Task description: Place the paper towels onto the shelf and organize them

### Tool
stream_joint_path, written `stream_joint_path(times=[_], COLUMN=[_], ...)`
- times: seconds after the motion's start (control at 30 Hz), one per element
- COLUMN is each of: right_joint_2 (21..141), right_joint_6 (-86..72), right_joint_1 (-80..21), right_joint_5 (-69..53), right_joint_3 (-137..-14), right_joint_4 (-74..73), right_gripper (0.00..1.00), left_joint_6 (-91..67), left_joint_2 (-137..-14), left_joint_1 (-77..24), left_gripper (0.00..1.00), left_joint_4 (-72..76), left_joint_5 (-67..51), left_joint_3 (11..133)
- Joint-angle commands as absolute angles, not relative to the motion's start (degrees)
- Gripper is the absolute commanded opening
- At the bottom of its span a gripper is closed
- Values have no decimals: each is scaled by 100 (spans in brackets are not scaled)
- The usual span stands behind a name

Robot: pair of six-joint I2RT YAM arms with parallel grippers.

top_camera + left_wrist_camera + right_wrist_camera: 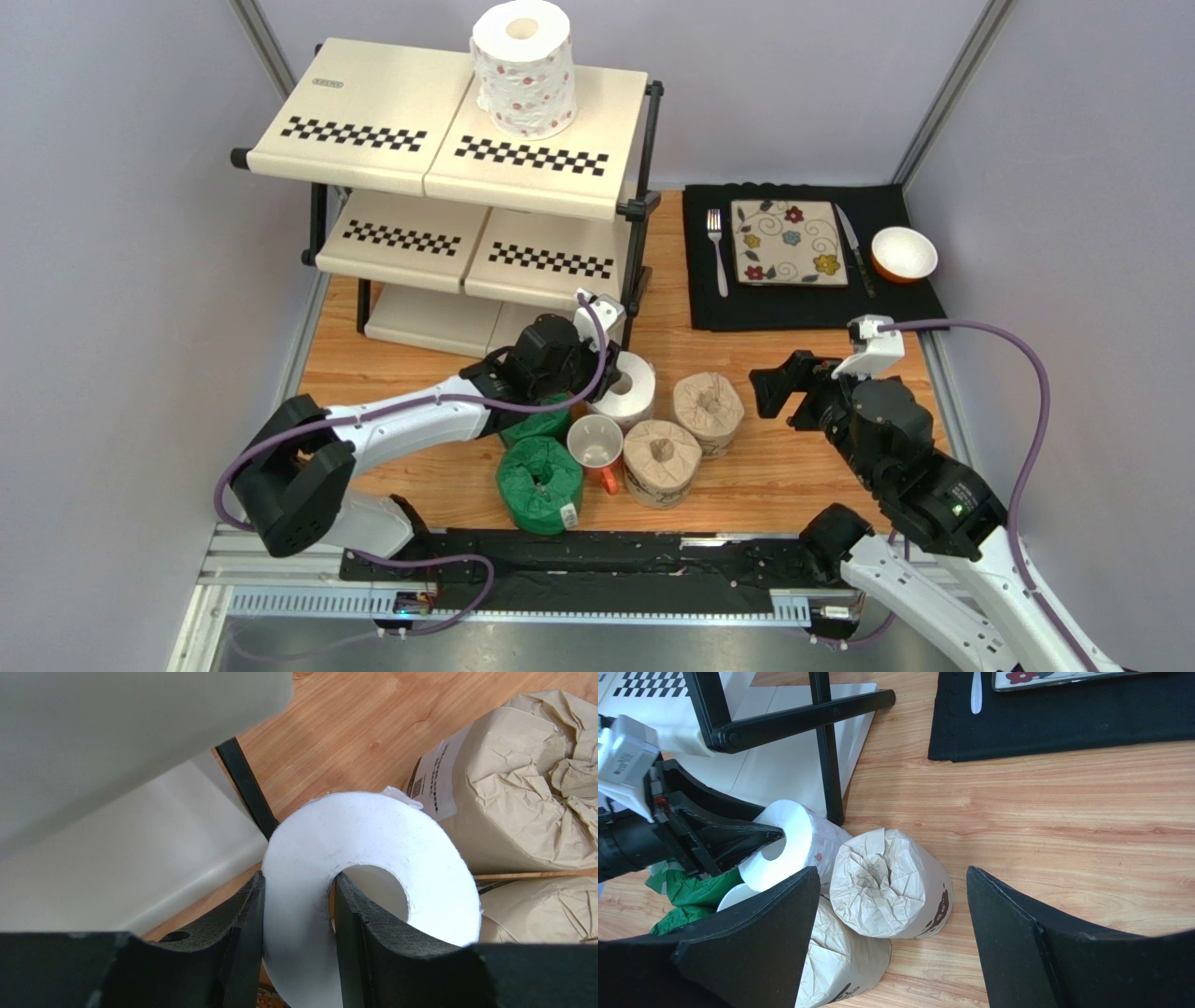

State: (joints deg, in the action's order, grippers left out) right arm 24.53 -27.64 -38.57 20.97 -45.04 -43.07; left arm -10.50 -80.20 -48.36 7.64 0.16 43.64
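One white floral paper towel roll [522, 67] stands on the shelf's top tier [379, 119]. A second white roll [631, 385] [372, 833] [784, 840] stands on the table by the shelf's right post. My left gripper [603, 361] [298, 889] is shut on its wall, one finger in the core and the other outside. Two tan rolls [709, 409] [661, 462] and two green rolls [540, 487] [540, 420] sit in front of it. To the right of the tan rolls [885, 896], my right gripper [779, 385] [892, 871] hangs open, holding nothing.
A white mug with a red handle [596, 443] stands among the rolls. A black placemat [807, 301] at the back right carries a plate, fork, knife and an orange bowl [903, 254]. The shelf's black post [246, 791] [826, 756] is just behind the held roll.
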Motion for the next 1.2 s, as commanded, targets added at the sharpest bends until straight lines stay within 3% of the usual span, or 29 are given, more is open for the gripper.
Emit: stream_joint_path(times=[0.0, 0.8, 1.17], right_joint_2=[2417, 2478, 2575], right_joint_6=[-2848, -3050, -2979], right_joint_1=[-3876, -3876, -3876], right_joint_5=[2162, 2039, 1934], right_joint_3=[-4491, -4377, -4368], right_joint_4=[-4236, -4069, -3955], right_gripper=[80, 80, 80], left_joint_6=[-1037, -1283, -1327], left_joint_2=[-7401, -4528, -3578], left_joint_1=[-4843, -4843, -4843], left_gripper=[32, 30, 29], left_joint_4=[747, -571, -1037], left_joint_5=[-290, -396, -9], left_joint_3=[4368, 4280, 4930])
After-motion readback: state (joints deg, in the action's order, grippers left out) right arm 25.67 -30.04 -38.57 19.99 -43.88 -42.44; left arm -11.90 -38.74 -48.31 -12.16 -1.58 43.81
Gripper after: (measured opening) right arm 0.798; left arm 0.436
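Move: Left hand already pinches the rim of the white roll, whose middle lies about 4 cm right, 2 ahead and 5 below. The shelf's top board centres roughly 20 cm ahead, 17 left and 28 above. The mug stands some 7 cm back, straight in line; the far green roll 10 left and 1 back; the far brown roll 17 right and 2 back. From the right hand, that board is around 28 ahead, 41 left, 16 up. Hoisting the white roll, the left hand rises about 17 cm, nearly straight up at first, then also drawing back and to its left, some 8 cm each, away from the brown rolls. The wrist tips up about 20 degrees until the fingers point almost level, keeping their pinch on the roll's wall, one finger in the core, one outside. ##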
